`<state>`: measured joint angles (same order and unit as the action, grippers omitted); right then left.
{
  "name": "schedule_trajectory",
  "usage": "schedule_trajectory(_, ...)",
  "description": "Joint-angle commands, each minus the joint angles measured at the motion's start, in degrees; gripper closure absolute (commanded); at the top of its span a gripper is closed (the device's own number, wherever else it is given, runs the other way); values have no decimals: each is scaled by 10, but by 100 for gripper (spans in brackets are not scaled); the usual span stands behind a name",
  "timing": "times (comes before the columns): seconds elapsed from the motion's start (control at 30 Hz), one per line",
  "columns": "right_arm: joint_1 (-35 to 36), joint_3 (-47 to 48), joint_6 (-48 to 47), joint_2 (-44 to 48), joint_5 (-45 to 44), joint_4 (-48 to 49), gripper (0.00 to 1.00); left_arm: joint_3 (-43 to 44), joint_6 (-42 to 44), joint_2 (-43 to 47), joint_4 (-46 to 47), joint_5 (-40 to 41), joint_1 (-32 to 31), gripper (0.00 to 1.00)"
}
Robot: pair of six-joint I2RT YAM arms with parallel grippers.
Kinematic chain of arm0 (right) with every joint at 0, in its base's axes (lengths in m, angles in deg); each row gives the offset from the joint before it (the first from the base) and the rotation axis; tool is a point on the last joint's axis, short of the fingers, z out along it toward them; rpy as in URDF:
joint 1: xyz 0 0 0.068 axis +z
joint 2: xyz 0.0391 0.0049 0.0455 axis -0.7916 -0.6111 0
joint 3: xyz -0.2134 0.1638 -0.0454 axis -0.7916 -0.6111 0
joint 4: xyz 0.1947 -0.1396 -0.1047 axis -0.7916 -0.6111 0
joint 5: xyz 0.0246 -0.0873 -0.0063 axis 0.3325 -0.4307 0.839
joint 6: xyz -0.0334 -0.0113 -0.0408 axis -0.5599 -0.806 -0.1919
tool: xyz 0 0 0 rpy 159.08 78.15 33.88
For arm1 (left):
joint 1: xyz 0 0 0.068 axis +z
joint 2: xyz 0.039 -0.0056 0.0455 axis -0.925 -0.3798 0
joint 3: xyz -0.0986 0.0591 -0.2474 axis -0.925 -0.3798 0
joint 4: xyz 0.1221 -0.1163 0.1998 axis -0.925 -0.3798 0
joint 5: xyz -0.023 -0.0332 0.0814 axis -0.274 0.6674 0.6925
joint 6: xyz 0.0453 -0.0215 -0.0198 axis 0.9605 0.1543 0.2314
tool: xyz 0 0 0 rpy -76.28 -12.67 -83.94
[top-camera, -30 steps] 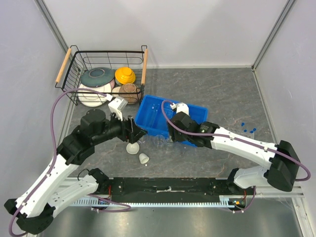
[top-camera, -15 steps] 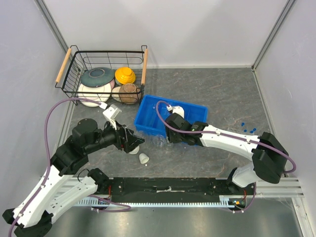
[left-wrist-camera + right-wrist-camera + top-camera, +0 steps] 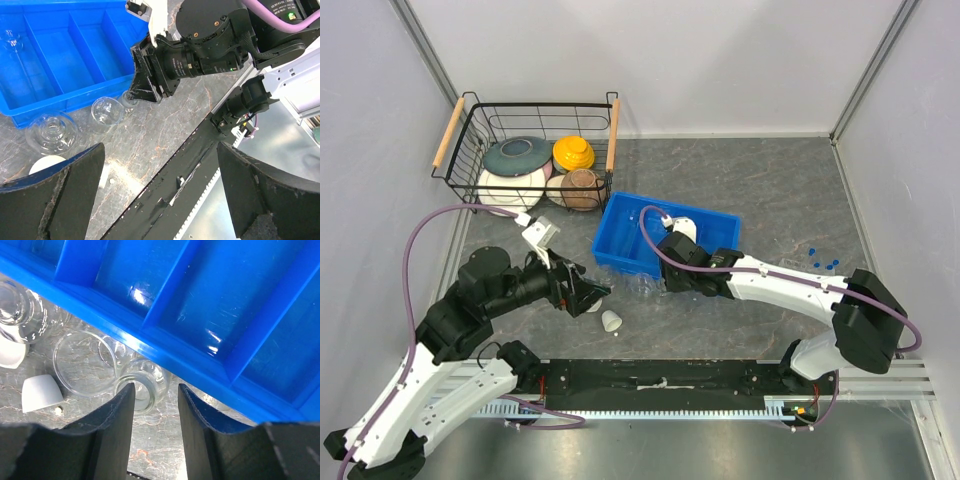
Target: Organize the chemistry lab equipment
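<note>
Several clear glass pieces [image 3: 642,287] lie on the table against the front wall of the blue divided tray [image 3: 620,240]. In the right wrist view a small clear jar [image 3: 145,382] lies on its side at the tips of my right gripper [image 3: 155,390]. Its mouth is by the left finger and the right finger stands apart from it, so the jaws are part open. A clear beaker [image 3: 82,362] and a white cup [image 3: 40,392] lie left of the jar. My left gripper [image 3: 160,200] is wide open and holds nothing, with a flask [image 3: 51,132] and the beaker [image 3: 106,111] ahead of it.
A wire basket [image 3: 612,135] with coloured bowls and plates stands at the back left. A few small blue caps [image 3: 825,263] lie at the right. A white cup [image 3: 611,321] lies near the black rail [image 3: 660,385] along the table's front edge. One tray compartment holds a clear piece [image 3: 12,42].
My left gripper has moved toward the front, away from the tray, and opened wider. My right gripper has moved down at the tray's front while its jaws narrowed.
</note>
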<state>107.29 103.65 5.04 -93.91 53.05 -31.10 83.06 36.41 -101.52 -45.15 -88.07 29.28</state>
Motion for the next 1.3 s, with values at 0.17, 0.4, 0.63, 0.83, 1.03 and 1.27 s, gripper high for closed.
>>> schedule_trajectory(0.17,-1,-17,13,20,-1,7,57,-7,-5,15,-1,-4,-1,0)
schedule_trajectory(0.4,-1,-18,17,-9,11,25,64,-19,-5,27,-2,0,-1,0)
schedule_trajectory(0.63,0,12,10,-24,7,-15,100,-30,11,57,-27,60,-1,0)
schedule_trajectory(0.83,8,60,6,16,13,-89,100,-6,17,91,-40,121,-1,0)
schedule_trajectory(1.03,13,142,-7,68,6,-172,100,1,41,102,-43,231,-1,0)
schedule_trajectory(1.27,9,252,-39,61,-44,-212,100,-66,56,128,-16,348,-1,0)
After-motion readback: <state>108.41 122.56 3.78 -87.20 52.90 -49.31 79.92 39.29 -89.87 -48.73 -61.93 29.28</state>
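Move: The small glass beaker is right at the right gripper's tips, its middle about 1 cm ahead, 1 cm to the left and 3 cm below. The blue tray's middle lies some 11 cm straight ahead and 4 cm lower, while the large glass sits level with the hand, about 6 cm to its left. A tipped white cup lies 8 cm back and 12 cm left. From the left hand, the small beaker is roughly 10 cm ahead, 11 cm right and 24 cm down. Ease the right gripper down about 1 cm and shut its half-open fingers, pinching the small beaker's wall at the rim. Draw back about a centimetre, then lift it quickly, ending some 12 cm above the start. Meanwhile swing the empty, open left gripper some 8 cm left and a little forward, away from the beaker, turning it about 25 degrees counter-clockwise. ##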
